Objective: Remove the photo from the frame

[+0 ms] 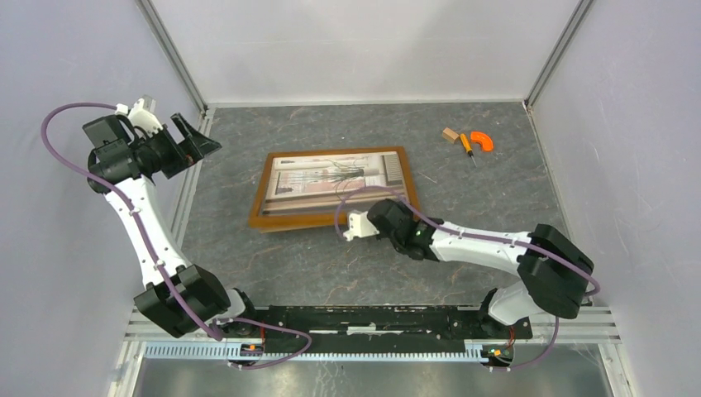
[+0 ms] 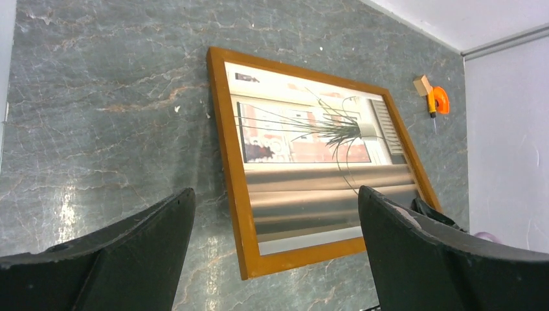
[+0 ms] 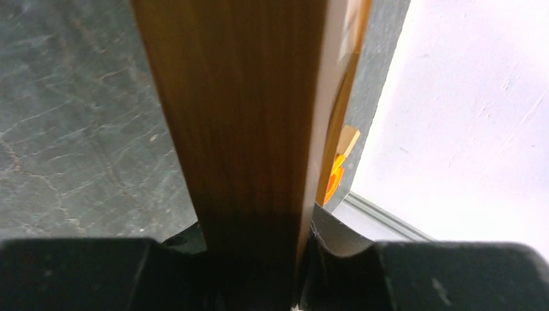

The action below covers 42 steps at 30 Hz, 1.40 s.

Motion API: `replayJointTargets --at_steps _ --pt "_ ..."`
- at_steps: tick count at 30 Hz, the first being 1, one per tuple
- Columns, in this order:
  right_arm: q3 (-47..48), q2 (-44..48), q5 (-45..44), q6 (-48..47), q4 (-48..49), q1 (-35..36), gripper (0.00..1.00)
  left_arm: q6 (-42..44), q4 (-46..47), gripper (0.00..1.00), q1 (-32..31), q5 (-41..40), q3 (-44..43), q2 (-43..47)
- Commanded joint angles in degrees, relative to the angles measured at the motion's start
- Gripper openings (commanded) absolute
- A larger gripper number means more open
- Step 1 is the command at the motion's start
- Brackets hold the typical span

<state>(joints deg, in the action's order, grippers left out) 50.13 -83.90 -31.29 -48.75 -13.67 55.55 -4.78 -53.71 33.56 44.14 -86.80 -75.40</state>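
Observation:
The frame (image 1: pixel 306 221), a large rectangle with an orange-brown wooden border, is in the middle of the grey table, face up. The photo (image 1: pixel 335 180) of a spiky plant by a window shows inside it. My right gripper (image 1: pixel 382 208) is shut on the frame's near right corner. In the right wrist view the frame's wooden edge (image 3: pixel 246 129) fills the gap between the right gripper's (image 3: pixel 256 259) jaws. The frame's near edge looks slightly raised off the table. My left gripper (image 1: pixel 197 145) hangs wide open and empty at the far left. From the left wrist, the left gripper (image 2: pixel 275 191) looks down on the frame (image 2: pixel 226 162) and photo (image 2: pixel 311 136).
A small orange-handled tool (image 1: pixel 478 141) and a little wooden block (image 1: pixel 450 134) lie at the back right of the table. White walls close in the back and both sides. A black rail (image 1: pixel 372 318) runs along the near edge between the arm bases.

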Motion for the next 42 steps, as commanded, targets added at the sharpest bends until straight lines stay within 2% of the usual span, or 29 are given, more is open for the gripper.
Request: replayJointTargets --at_steps 1,6,10,11,14,15,20,24,28,36,40,42 --pt "-9.5 -0.6 -5.9 2.3 15.7 2.1 0.0 4.0 -0.3 1.0 0.2 1.5 1.9 0.1" --pt "-18.9 -3.5 -8.9 1.9 26.1 4.9 0.0 7.2 1.1 1.0 0.1 0.1 5.3 1.8" --pt "-20.9 -6.3 -10.1 3.1 27.2 6.8 0.0 9.4 1.1 1.0 -0.5 -1.0 7.5 3.0" --pt "-20.8 -6.6 -9.6 3.5 26.7 7.2 0.07 10.0 1.1 1.0 -0.8 -1.5 8.0 3.3" --pt "-20.7 -6.1 -7.7 4.1 24.4 8.0 0.39 11.9 1.0 1.0 -2.3 -3.6 9.5 3.9" --pt "-20.6 -5.6 -6.7 4.3 23.4 8.2 0.46 12.5 1.0 1.0 -2.9 -4.4 10.0 4.0" --pt "-19.3 -2.6 -3.3 6.2 16.6 8.6 0.65 14.6 1.0 1.0 -6.1 -7.9 11.4 4.8" --pt "-17.0 -0.6 3.5 8.1 7.2 9.0 0.87 15.5 1.0 1.0 -9.1 -10.2 12.1 4.8" --pt "-14.3 0.3 10.7 7.5 -0.7 9.9 0.97 16.2 2.2 1.0 -12.9 -13.6 13.1 5.3" --pt "-7.6 0.8 23.0 5.2 -14.6 10.1 0.98 19.7 2.2 1.0 -21.2 -20.5 15.0 6.7" --pt "-2.3 1.7 30.9 3.0 -21.8 10.0 0.98 23.5 0.6 1.0 -22.9 -17.3 16.7 6.5" --pt "1.6 3.0 36.0 2.7 -22.8 6.6 0.98 27.3 -0.4 1.0 -24.9 -17.1 18.8 7.2"
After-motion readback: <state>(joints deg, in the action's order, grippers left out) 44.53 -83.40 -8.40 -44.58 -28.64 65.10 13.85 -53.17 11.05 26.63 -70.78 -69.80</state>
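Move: The right hand holds the near edge of the tilted photo frame, whose middle is roughly 11 cm ahead, 8 cm left and 6 cm below; the table spot for that edge is about 4 cm back, 2 cm right and 10 cm down. Some 11 cm lower lie the screwdriver, 22 cm ahead and 21 cm right, and the wood block, 26 cm ahead and 17 cm right. From the empty left hand, the frame's middle is about 9 cm ahead, 22 cm right and 25 cm below. Still pinching the frame's near edge, the right hand lowers it about 8 cm and a little back onto the table, then opens wide and comes free, drawing back some 9 cm towards the base as its fingers tip down. Meanwhile the open left hand sinks about 10 cm and swings right towards the frame, rolling and turning clockwise. ##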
